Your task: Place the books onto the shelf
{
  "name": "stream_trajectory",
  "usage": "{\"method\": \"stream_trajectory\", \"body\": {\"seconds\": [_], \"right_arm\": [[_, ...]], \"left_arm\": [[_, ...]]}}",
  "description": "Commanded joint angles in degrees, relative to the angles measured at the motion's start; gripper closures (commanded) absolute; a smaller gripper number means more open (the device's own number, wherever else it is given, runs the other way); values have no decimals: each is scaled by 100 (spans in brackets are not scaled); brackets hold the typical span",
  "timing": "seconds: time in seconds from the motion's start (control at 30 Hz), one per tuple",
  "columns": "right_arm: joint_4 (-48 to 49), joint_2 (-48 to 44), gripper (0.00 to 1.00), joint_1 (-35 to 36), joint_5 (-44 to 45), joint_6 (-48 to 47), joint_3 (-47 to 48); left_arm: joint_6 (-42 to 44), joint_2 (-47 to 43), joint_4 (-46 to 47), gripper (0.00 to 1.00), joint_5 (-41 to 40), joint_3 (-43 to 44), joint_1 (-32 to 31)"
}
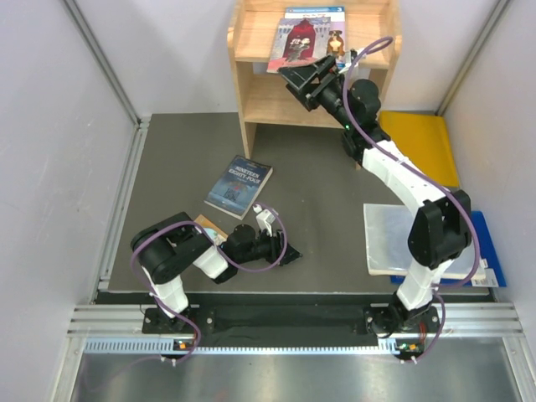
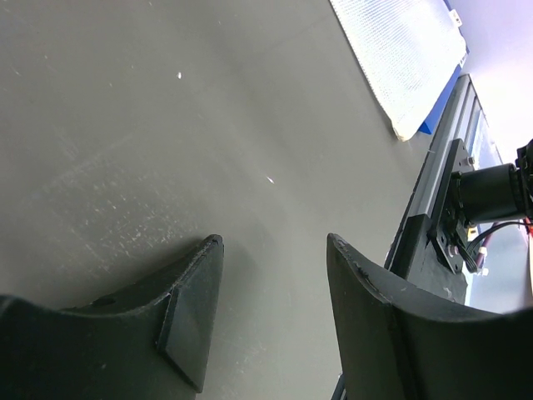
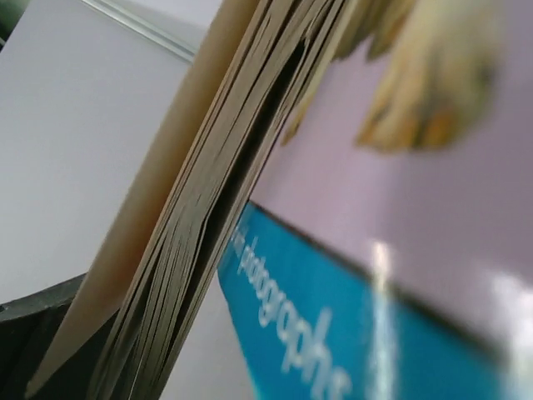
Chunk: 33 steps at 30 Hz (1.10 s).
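The pale wooden shelf stands at the back. On its upper tier lie two books: a light blue and white book and, on top of it, a pink and red book that overhangs the front edge. My right gripper is at that edge with its jaws spread wide, open. In the right wrist view, page edges and the blue cover band fill the picture beside one dark finger. The dark blue book lies on the mat. An orange book corner shows under my left arm. My left gripper hangs open and empty over the mat.
A yellow folder lies at the right of the shelf. A clear plastic sheet rests on a blue board at the right. A metal rail runs along the near edge. Grey walls close both sides.
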Motion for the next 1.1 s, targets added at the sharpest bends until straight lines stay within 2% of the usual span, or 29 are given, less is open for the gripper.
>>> {"method": "stream_trajectory", "body": {"seconds": [0.0,0.2,0.57,0.63,0.67,0.7,0.77,0.8,0.87,0.9,0.93,1.07], "right_arm": [[681,-276,0,-21,-423,-242,-215],[174,-794,0,154,-379,-1278,-445],[-748,-1393,0,576,-19,-2280,-1148],[-1022,-1428,6,831,287,-2868,-1052],[-1240,-1437,10,953,419,-3106,-912],[-1382,-1411,26,1198,525,-3630,-797],[-1898,-1184,47,1420,868,-4082,-247],[-2111,-1061,74,1577,956,-4475,-8],[-2767,-579,95,1692,1220,-4898,835],[-2989,-393,100,1702,1308,-5014,1143],[-3174,-200,100,1710,1317,-5128,1729],[-3940,687,100,1728,1440,-5524,2850]], "left_arm": [[82,88,-9,42,44,75,-24],[82,149,-26,42,79,128,-24],[65,228,-53,42,105,181,-24],[65,246,-53,42,114,198,-24],[65,246,-61,42,114,198,-24],[65,272,-61,42,131,207,-24],[56,290,-61,42,158,233,-24],[56,299,-61,42,158,233,-24],[56,281,-61,42,158,233,-24],[56,290,-61,42,158,233,-24],[65,281,-70,42,158,225,-24],[65,281,-79,42,158,233,-24]]}}
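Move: The red book lies on the upper shelf about 7 cm ahead of my right hand, nearly in line and about level; its near edge is right by my open fingers. The puppy book beneath it is some 8 cm ahead and 4 cm to the right. The front edge of the shelf's left side panel is roughly 3 cm ahead and 13 cm to the left. From my left hand the red book is around 33 cm ahead, straight in line and 40 cm up. With the red book already let go, I draw my right hand back from it about 9 cm, sinking some 5 cm, then swing left along the shelf front and rise again, ending about 9 cm left of where I began. On the way I roll the wrist some 40 degrees, left side dropping, and shut the wide-open fingers on nothing. ##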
